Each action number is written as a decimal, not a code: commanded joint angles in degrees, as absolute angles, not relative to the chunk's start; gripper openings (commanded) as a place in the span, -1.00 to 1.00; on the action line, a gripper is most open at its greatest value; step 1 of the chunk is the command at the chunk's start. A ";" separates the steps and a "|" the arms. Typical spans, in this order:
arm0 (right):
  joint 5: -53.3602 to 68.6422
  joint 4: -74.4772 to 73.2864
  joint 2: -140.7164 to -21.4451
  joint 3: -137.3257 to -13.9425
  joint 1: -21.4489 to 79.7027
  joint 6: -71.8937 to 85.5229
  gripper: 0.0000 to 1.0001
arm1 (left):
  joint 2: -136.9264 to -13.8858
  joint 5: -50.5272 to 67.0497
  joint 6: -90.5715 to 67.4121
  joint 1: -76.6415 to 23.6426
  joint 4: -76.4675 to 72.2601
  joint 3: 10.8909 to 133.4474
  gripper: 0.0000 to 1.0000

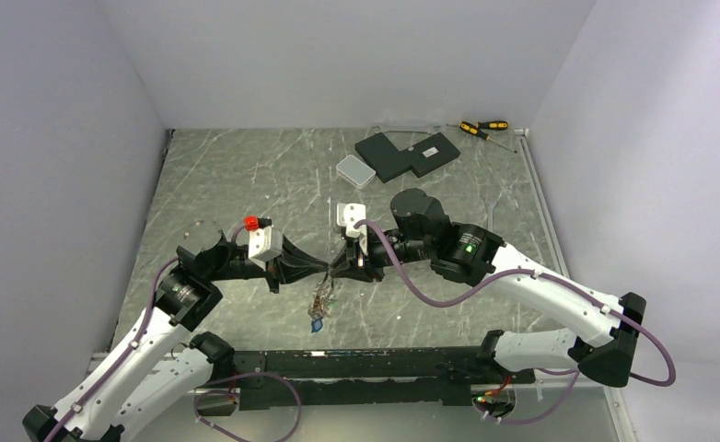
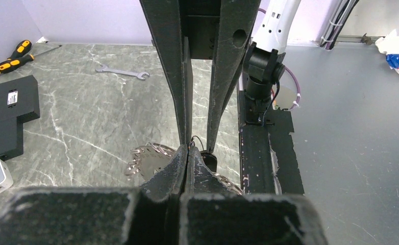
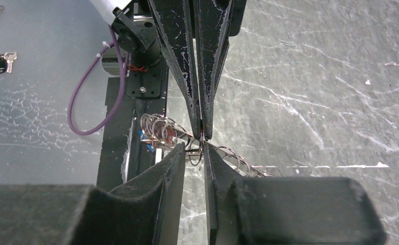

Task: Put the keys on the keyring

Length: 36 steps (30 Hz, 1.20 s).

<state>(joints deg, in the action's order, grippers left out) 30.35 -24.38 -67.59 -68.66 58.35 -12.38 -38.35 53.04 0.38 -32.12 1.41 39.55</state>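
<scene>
My two grippers meet tip to tip above the middle of the table. My left gripper (image 1: 324,268) (image 2: 188,146) is shut, pinching a thin wire loop of the keyring (image 2: 149,159). The keyring is a flat silver ring with several small split rings round its rim (image 3: 156,126). It hangs below the tips (image 1: 320,299), and a blue-tagged key (image 1: 317,324) (image 3: 147,147) dangles from it. My right gripper (image 1: 338,268) (image 3: 193,149) faces the left one. Its jaws stand a narrow gap apart, with a small wire loop between them. Other keys in the bunch are too small to tell apart.
Two black boxes (image 1: 407,155) and a white box (image 1: 355,169) lie at the back, with screwdrivers (image 1: 483,127) in the far right corner. A silver wrench (image 2: 122,72) lies on the marble. A loose black-headed key (image 3: 6,61) lies on the grey floor beyond the arm bases' black rail (image 1: 365,364).
</scene>
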 commanded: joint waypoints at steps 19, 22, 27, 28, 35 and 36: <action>29.41 -23.62 -66.95 -66.65 58.71 -12.31 -0.98 | -36.42 51.76 0.35 -32.26 -3.02 39.55 -1.00; 29.39 -23.43 -66.93 -66.53 58.71 -12.30 -1.00 | -36.26 51.77 0.35 -32.26 -3.07 39.59 -1.00; 30.24 -23.60 -67.28 -66.17 58.61 -12.39 -1.00 | -35.77 51.76 0.35 -32.22 -3.55 39.30 -1.00; 30.63 -23.52 -67.49 -65.97 58.62 -12.33 -1.00 | -35.69 51.81 0.35 -32.25 -3.88 39.17 -1.00; 34.07 -21.57 -69.34 -64.86 58.38 -11.30 -1.00 | -34.40 52.59 -3.89 -32.18 -7.84 38.10 -1.00; 34.46 -20.96 -69.37 -64.67 58.30 -11.05 -1.00 | -34.04 52.31 -4.46 -32.10 -8.62 37.84 -1.00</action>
<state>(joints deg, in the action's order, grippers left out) 31.31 -23.42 -68.71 -65.89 58.33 -12.14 -35.97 52.60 -1.63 -32.27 0.16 37.60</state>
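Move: The small split ring to be pinched sits at the left hand's closed fingertips, about 1 cm to the left of the right hand's point and 1 cm below it. The keyring's big disc hangs from there, its middle some 7 cm below the right hand and about 1 cm left of it. The blue tag at its bottom is roughly 15 cm below, 2 cm back and 2 cm left. From the left hand the small ring is right at the tips. The right hand, its tips already about the small split ring with a gap of roughly a quarter of full opening, eases down about 1.5 cm and shuts its fingers fully, pinching the ring right against the left fingertips. It then keeps its hold and sinks about 1 cm more with hardly any turn, while the left hand stays in place with its fingers still shut on the keyring. ##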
